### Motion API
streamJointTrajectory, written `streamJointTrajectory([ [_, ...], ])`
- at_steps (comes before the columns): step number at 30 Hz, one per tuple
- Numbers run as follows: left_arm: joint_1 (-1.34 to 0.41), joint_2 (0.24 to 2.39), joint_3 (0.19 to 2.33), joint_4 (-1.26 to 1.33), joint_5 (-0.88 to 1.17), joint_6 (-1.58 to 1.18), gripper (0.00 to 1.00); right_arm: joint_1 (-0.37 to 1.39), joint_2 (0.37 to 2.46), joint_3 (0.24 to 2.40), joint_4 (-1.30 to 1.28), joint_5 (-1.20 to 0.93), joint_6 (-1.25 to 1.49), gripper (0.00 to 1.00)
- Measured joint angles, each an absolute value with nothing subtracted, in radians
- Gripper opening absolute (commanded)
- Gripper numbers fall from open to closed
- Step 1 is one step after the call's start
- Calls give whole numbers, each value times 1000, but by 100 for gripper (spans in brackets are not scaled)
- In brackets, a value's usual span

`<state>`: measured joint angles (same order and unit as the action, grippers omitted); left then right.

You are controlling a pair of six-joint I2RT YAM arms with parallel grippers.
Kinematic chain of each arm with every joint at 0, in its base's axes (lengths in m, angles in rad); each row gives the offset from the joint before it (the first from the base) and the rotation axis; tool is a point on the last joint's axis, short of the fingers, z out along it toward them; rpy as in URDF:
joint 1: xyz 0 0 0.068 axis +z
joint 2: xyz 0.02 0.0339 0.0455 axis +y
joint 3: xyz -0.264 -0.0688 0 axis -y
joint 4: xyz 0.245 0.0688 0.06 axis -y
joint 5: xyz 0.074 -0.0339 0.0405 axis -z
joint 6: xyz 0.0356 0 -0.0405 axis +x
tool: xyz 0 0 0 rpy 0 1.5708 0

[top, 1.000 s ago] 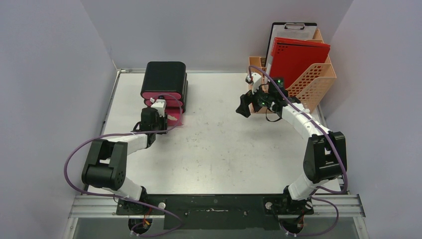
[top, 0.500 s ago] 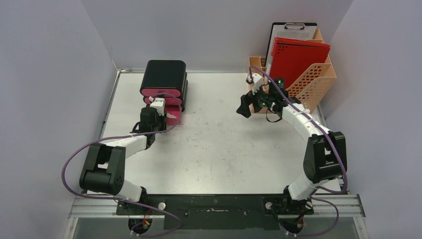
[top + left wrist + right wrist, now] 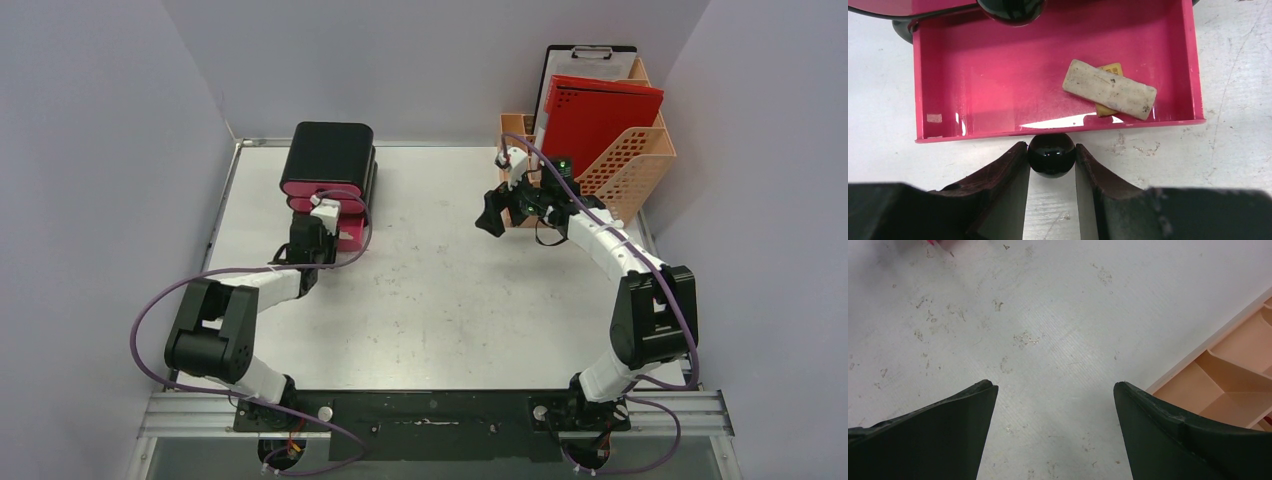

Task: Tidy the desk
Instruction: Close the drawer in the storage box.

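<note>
The desk (image 3: 450,290) is a scuffed white tabletop. At its back left stands a black drawer box (image 3: 330,155) with pink drawers. Its lowest pink drawer (image 3: 998,75) is pulled out and holds a grubby white eraser (image 3: 1109,89) lying over a small yellow piece (image 3: 1112,70). My left gripper (image 3: 1051,159) (image 3: 318,225) is shut on the drawer's round black knob (image 3: 1050,150). Over bare desk beside the rack, my right gripper (image 3: 1054,385) (image 3: 490,215) hangs open with nothing in it.
An orange perforated file rack (image 3: 630,165) stands at the back right, holding a red folder (image 3: 600,110) and a clipboard (image 3: 585,55). Its low compartments (image 3: 1238,370) lie just right of my right fingers. Grey walls enclose the desk on three sides.
My left wrist has shifted slightly right and toward the drawer box, still holding the knob. The right arm has not moved.
</note>
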<state>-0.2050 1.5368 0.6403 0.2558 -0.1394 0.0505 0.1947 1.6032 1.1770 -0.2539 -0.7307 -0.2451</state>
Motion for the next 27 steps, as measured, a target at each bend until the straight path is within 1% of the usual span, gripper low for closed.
streamJointTrajectory([
  [10,-273,1544,640,350,-233,156,26,190,1595,1177,-241,-734,-238,90],
  [18,-360,1673,640,553,-349,333,25,189,1595,1177,-239,-740,-237,90],
  [25,-385,1775,638,730,-424,487,25,189,1595,1177,-239,-742,-238,90],
  [27,-390,1787,633,771,-436,522,27,189,1595,1177,-239,-742,-237,90],
])
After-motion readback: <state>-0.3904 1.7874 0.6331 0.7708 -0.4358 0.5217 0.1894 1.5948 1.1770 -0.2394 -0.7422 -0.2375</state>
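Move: My left hand already has the bottom drawer's knob between its fingers. The storage box's middle lies straight ahead, about 15 cm farther out and 5 cm higher. The middle drawer's knob is some 7 cm ahead and 5 cm up, barely left; the grey eraser lies in the open drawer about 4 cm ahead and 3 cm to the right. From my right hand the box is roughly 15 cm ahead, 33 cm left and 7 cm lower. Keeping my pinch on the bottom drawer's knob, I push it about 5 cm forward towards the storage box with my left hand, drifting some 2.5 cm right; the hand rises about 2 cm, then mostly sinks back. As I push, I roll the wrist nearly 30 degrees, left side up, and let the fingertips tilt upward. ##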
